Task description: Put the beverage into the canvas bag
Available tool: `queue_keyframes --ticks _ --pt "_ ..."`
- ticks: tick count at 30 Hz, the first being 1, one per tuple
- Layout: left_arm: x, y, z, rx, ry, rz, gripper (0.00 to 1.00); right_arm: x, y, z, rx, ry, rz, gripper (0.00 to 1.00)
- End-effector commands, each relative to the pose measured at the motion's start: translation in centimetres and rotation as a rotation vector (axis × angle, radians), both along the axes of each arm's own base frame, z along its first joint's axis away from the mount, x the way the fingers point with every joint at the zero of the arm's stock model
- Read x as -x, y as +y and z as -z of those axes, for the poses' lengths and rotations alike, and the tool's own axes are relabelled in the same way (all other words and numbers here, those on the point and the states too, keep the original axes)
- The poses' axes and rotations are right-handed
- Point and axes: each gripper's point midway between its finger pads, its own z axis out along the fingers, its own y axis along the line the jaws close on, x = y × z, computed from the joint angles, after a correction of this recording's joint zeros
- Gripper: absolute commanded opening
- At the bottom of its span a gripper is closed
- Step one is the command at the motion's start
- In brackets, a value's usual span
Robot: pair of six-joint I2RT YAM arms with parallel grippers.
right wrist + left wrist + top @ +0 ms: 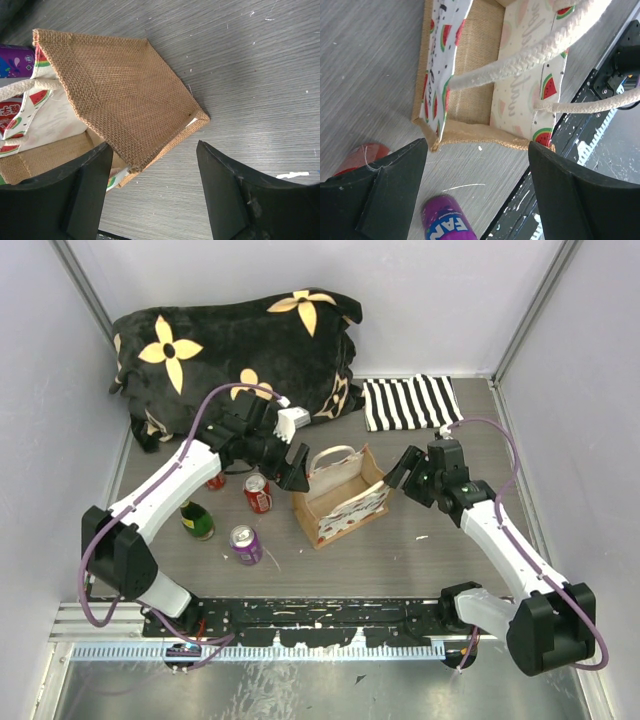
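Observation:
The canvas bag [345,508] stands open at the table's middle, tan burlap with a watermelon-print lining [520,95] and cream rope handles [530,55]. To its left stand the drinks: a red can [258,493], a purple can [245,544] and a green bottle [197,521]. My left gripper [293,470] hovers open at the bag's left rim, with nothing between its fingers; the purple can [447,222] shows below it. My right gripper [403,472] is open at the bag's right end, and the burlap corner [135,160] reaches in between its jaws, near the left finger [85,190].
A black flowered blanket [240,350] lies bunched at the back left. A black-and-white striped cloth [410,402] lies at the back right. Another small red item [215,482] sits under the left arm. Grey walls close in both sides, and a black rail [330,615] runs along the near edge.

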Motion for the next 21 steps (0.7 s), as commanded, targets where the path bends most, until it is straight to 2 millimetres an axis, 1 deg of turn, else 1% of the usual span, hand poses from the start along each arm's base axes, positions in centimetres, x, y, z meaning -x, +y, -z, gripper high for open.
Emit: queue_keyframes --ticks 1,4,6,7,8,9,12,13,15,17,19,21 --pt "0.4 -1.6 1.2 0.015 0.020 0.059 0.88 -1.7 0.2 -1.8 0.004 -0.059 0.007 0.72" --pt "0.9 -1.9 2.2 -0.004 0.031 0.081 0.88 -1.8 0.3 -1.5 0.004 -0.050 0.001 0.68" --pt "0.8 -1.8 3.2 -0.024 0.028 0.077 0.88 -1.8 0.4 -1.3 0.002 -0.043 -0.002 0.64" --pt "0.6 -1.6 3.8 -0.039 0.027 0.067 0.88 -1.7 0.4 -1.2 0.002 -0.040 -0.003 0.63" --pt "0.4 -1.5 4.2 -0.051 0.021 0.057 0.85 -1.7 0.5 -1.1 0.001 -0.037 -0.006 0.62" --pt "0.0 -1.4 4.6 -0.063 0.013 0.046 0.84 -1.6 0.5 -1.0 0.002 -0.037 -0.008 0.62" --pt "-1.1 -1.3 5.0 -0.081 -0.012 0.016 0.82 -1.4 0.5 -0.8 0.005 -0.034 -0.013 0.58" --pt "-1.3 -1.4 5.0 -0.080 -0.016 0.012 0.80 -1.4 0.4 -0.7 0.008 -0.033 -0.015 0.55" --pt "-1.4 -1.5 5.3 -0.084 -0.003 0.012 0.72 -1.5 0.5 -0.8 0.011 -0.036 -0.022 0.47" --pt "-1.1 -1.6 5.8 -0.086 0.022 0.015 0.61 -1.7 0.6 -0.6 0.013 -0.030 -0.031 0.40" --pt "-0.7 -1.6 6.2 -0.083 0.048 0.011 0.48 -2.0 0.8 -0.6 0.015 -0.027 -0.046 0.36" --pt "-0.2 -1.6 6.5 -0.074 0.070 -0.002 0.33 -2.3 1.1 -0.6 0.019 -0.024 -0.065 0.31"
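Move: The canvas bag stands between my hands. Its far-left rim corner is about 5 cm below my left hand, 2 cm right; the red can is some 10 cm left of that hand and 2 ahead, the purple can 13 left and 12 back, both about 14 cm lower. The bag's near-right rim corner is roughly 1 cm ahead, 1 left and 2 below my right hand; the white scrap is 6 right of that hand, 9 back, 13 down. My left hand sinks about 5 cm, easing slightly right, so its open fingers straddle the canvas bag's far-left rim corner; late on they close to about half and pinch the cloth. My right hand, already at the near-right corner, dips only about 1 cm and closes its fingers steadily on the rim there. ##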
